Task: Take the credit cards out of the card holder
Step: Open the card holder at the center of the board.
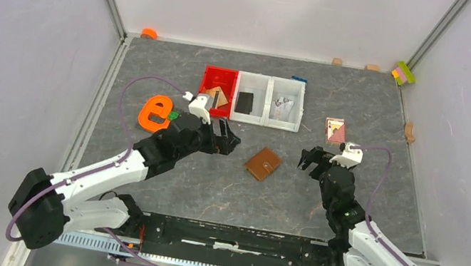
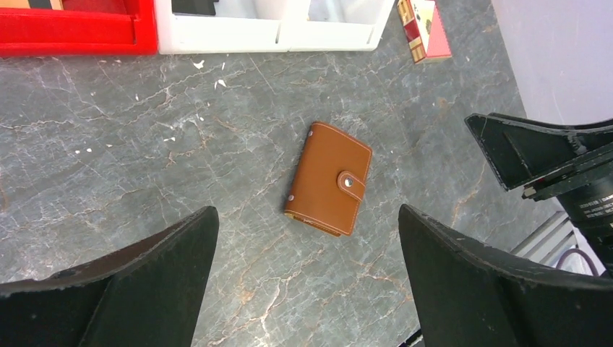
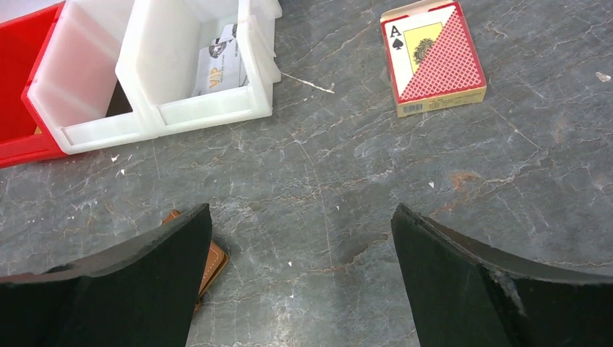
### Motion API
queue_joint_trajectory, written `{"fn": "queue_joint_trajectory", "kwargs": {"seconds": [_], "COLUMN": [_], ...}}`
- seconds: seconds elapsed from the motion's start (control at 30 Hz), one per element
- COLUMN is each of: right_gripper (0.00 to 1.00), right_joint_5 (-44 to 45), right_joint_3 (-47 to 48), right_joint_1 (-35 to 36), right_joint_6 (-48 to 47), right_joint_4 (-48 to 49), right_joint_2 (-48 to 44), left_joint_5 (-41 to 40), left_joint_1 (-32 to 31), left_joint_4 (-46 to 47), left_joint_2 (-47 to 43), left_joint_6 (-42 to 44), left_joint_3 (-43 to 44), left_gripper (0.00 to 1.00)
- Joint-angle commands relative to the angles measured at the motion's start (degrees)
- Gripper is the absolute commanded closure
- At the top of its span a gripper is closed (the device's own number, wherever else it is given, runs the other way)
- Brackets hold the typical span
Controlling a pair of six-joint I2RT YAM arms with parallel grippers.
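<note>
The card holder (image 1: 263, 164), a brown leather wallet, lies closed on the grey table between my two arms. In the left wrist view the card holder (image 2: 329, 178) has its snap tab fastened. Only its corner (image 3: 211, 264) shows in the right wrist view, behind my left finger. No dark grey credit cards are in sight; they are hidden. My left gripper (image 1: 229, 138) is open and empty, just left of the wallet and apart from it (image 2: 307, 289). My right gripper (image 1: 308, 159) is open and empty, to the wallet's right (image 3: 300, 289).
A red bin (image 1: 204, 89) and two white bins (image 1: 265, 120) stand in a row behind the wallet; one white bin (image 3: 217, 108) holds a pale card. A red playing-card box (image 1: 335, 129) lies at the right (image 3: 434, 61). An orange letter piece (image 1: 154, 112) lies at the left.
</note>
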Motion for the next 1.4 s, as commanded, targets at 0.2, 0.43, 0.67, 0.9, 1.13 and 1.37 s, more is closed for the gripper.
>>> {"fn": "queue_joint_trajectory", "kwargs": {"seconds": [0.2, 0.43, 0.67, 0.9, 1.13, 1.37], "right_gripper": [0.02, 0.02, 0.02, 0.02, 0.03, 0.03], "right_joint_5": [-0.34, -3.32, -3.77, -6.4, -5.65, -6.4], "right_joint_3": [4.82, 7.52, 5.89, 4.77, 4.61, 5.36], "right_joint_1": [-0.08, -0.08, -0.09, -0.12, -0.08, -0.12], "right_joint_6": [1.16, 2.4, 3.18, 2.57, 0.93, -0.31], "right_joint_4": [-3.39, -6.89, -4.7, -1.68, -0.64, -0.55], "right_joint_2": [4.83, 9.87, 7.94, 7.82, 8.97, 11.19], "left_joint_5": [9.47, 18.63, 19.14, 13.06, 6.65, 8.9], "left_joint_1": [-0.21, -1.79, -5.6, -6.63, -6.62, -6.57], "left_joint_4": [-1.75, -4.87, -8.98, -14.87, -17.13, -16.63], "left_joint_2": [11.35, 21.45, 31.37, 37.48, 41.36, 44.31], "left_joint_6": [6.13, 6.31, 6.94, 9.83, 12.48, 14.72], "left_joint_3": [5.96, 10.57, 16.79, 22.15, 25.49, 27.74], "left_gripper": [0.05, 0.12, 0.16, 0.18, 0.19, 0.29]}}
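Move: The brown card holder lies about 12 cm to the right of the left gripper, practically level with it fore and aft, and some 16 cm below. The white tray is about 23 cm ahead and 11 cm right of that gripper, the red tray 23 cm ahead and 7 cm left. From the right gripper, the card holder is roughly 14 cm to the left, 1 cm back and 10 cm below. Bring the left gripper down about 14 cm and 8 cm to the right, easing back on the way and then slightly forward again, to the near-left corner of the card holder. Tip the fingers down some 20 degrees, turn clockwise and roll the left side up, narrowing the opening by about a quarter. Ease the right gripper a little left and down towards the card holder, fingers wide. ##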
